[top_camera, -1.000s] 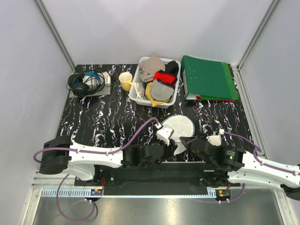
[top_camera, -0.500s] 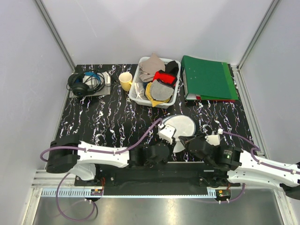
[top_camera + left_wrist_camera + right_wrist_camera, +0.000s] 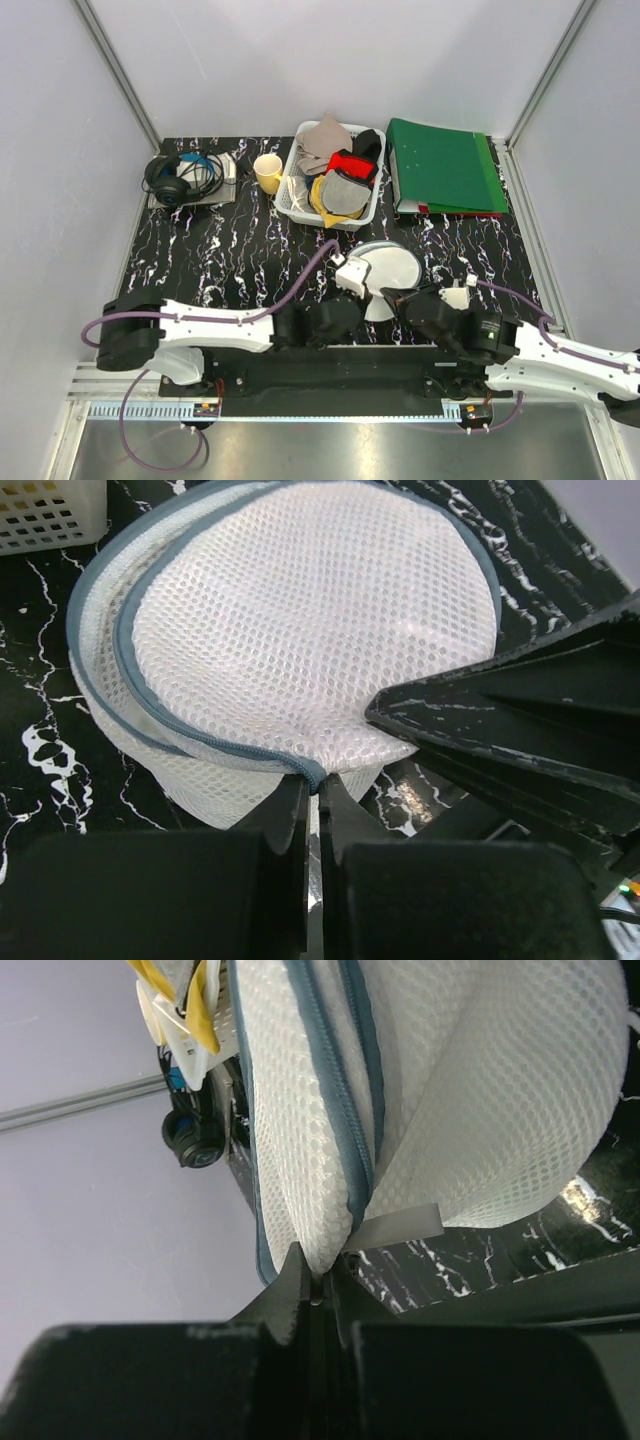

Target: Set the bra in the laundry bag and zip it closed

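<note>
The laundry bag [image 3: 387, 264] is a round white mesh drum with a blue-grey zip, lying at the near middle of the table. It fills the left wrist view [image 3: 300, 620] and the right wrist view [image 3: 480, 1080]. My left gripper [image 3: 316, 785] is shut on the zip's end at the bag's near rim; in the top view it is at the bag's near-left edge [image 3: 364, 292]. My right gripper [image 3: 318, 1282] is shut on the mesh rim beside the zip, at the bag's near edge [image 3: 392, 297]. The near rim is lifted off the table. The bra is hidden.
A white lattice basket [image 3: 298, 205] of grey, red and yellow garments stands behind the bag. A yellow cup [image 3: 267, 172] is left of it, a green folder [image 3: 445, 168] at the back right, and headphones [image 3: 180, 178] at the back left.
My left gripper has shifted a little away from the arms' bases with the bag's near rim. The bag has been pushed back and looks shorter from above.
</note>
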Available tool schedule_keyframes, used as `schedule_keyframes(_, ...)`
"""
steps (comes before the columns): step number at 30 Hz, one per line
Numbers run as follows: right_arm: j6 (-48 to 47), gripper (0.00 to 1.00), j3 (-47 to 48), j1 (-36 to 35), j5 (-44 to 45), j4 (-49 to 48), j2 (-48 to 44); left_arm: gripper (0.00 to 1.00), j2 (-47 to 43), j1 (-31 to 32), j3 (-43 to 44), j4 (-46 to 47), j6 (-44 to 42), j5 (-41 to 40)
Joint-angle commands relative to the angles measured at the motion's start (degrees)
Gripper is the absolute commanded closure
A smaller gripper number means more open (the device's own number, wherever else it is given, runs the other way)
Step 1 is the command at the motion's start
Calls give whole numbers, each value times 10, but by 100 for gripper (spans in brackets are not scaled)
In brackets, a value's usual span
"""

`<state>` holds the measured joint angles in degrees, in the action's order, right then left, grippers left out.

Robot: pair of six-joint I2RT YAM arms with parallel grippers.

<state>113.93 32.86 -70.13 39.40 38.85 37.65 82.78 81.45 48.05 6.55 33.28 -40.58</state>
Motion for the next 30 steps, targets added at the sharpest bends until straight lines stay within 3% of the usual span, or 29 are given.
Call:
schedule_keyframes(1,-11,100,12,-4,-13,69,-63,100,-77,-76,-47,-56,14,27)
schedule_keyframes(8,-116,100,22,-4,-17,135,-164,100,-203,-107,-139,-41,-40,113)
schedule_keyframes(13,-178,100,61,-4,-41,138,-107,100,-262,-108,-151,-52,-59,166)
schedule_keyframes(17,-169,100,70,-4,-40,138,-71,100,-290,-108,-149,-91,-48,164)
schedule_keyframes(20,-132,100,67,-4,-25,125,-75,100,-320,-103,-169,-70,-51,218)
schedule_keyframes(21,-126,100,64,-4,-19,116,-73,98,-335,-103,-176,-67,-45,246)
schedule_keyframes(24,-81,100,45,-4,-3,67,-67,79,-376,-100,-217,-7,-23,293)
schedule_keyframes(25,-72,100,41,-4,1,48,-63,65,-384,-96,-229,29,-16,298)
schedule_keyframes(30,-39,100,53,-4,19,10,-25,45,-369,-85,-248,65,0,305)
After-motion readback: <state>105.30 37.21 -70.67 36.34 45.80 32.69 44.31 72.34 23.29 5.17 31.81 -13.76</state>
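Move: The left fingers already pinch the laundry bag's blue zip edge, with the bag's middle about 5 cm ahead of them, 4 cm to the right and 3 cm lower. From the right hand, still gripping the bag near its tag, that middle lies some 4 cm ahead, level sideways and 4 cm down. The clothes basket stands roughly 30 cm ahead and 7 cm left of the left hand, the green binder 30 cm ahead and 24 cm right, both some 10 cm below it. The left fingers' pinch on the blue zip edge ends: that hand tugs upward some 3 cm, sweeps quickly left about 9 cm away from the bag, then draws back some 4 cm while its fingers open about halfway. The right hand keeps its grip beside the tag, lifting and drawing back about 3 cm, edging right and dipping, then easing partly forward and up again. ##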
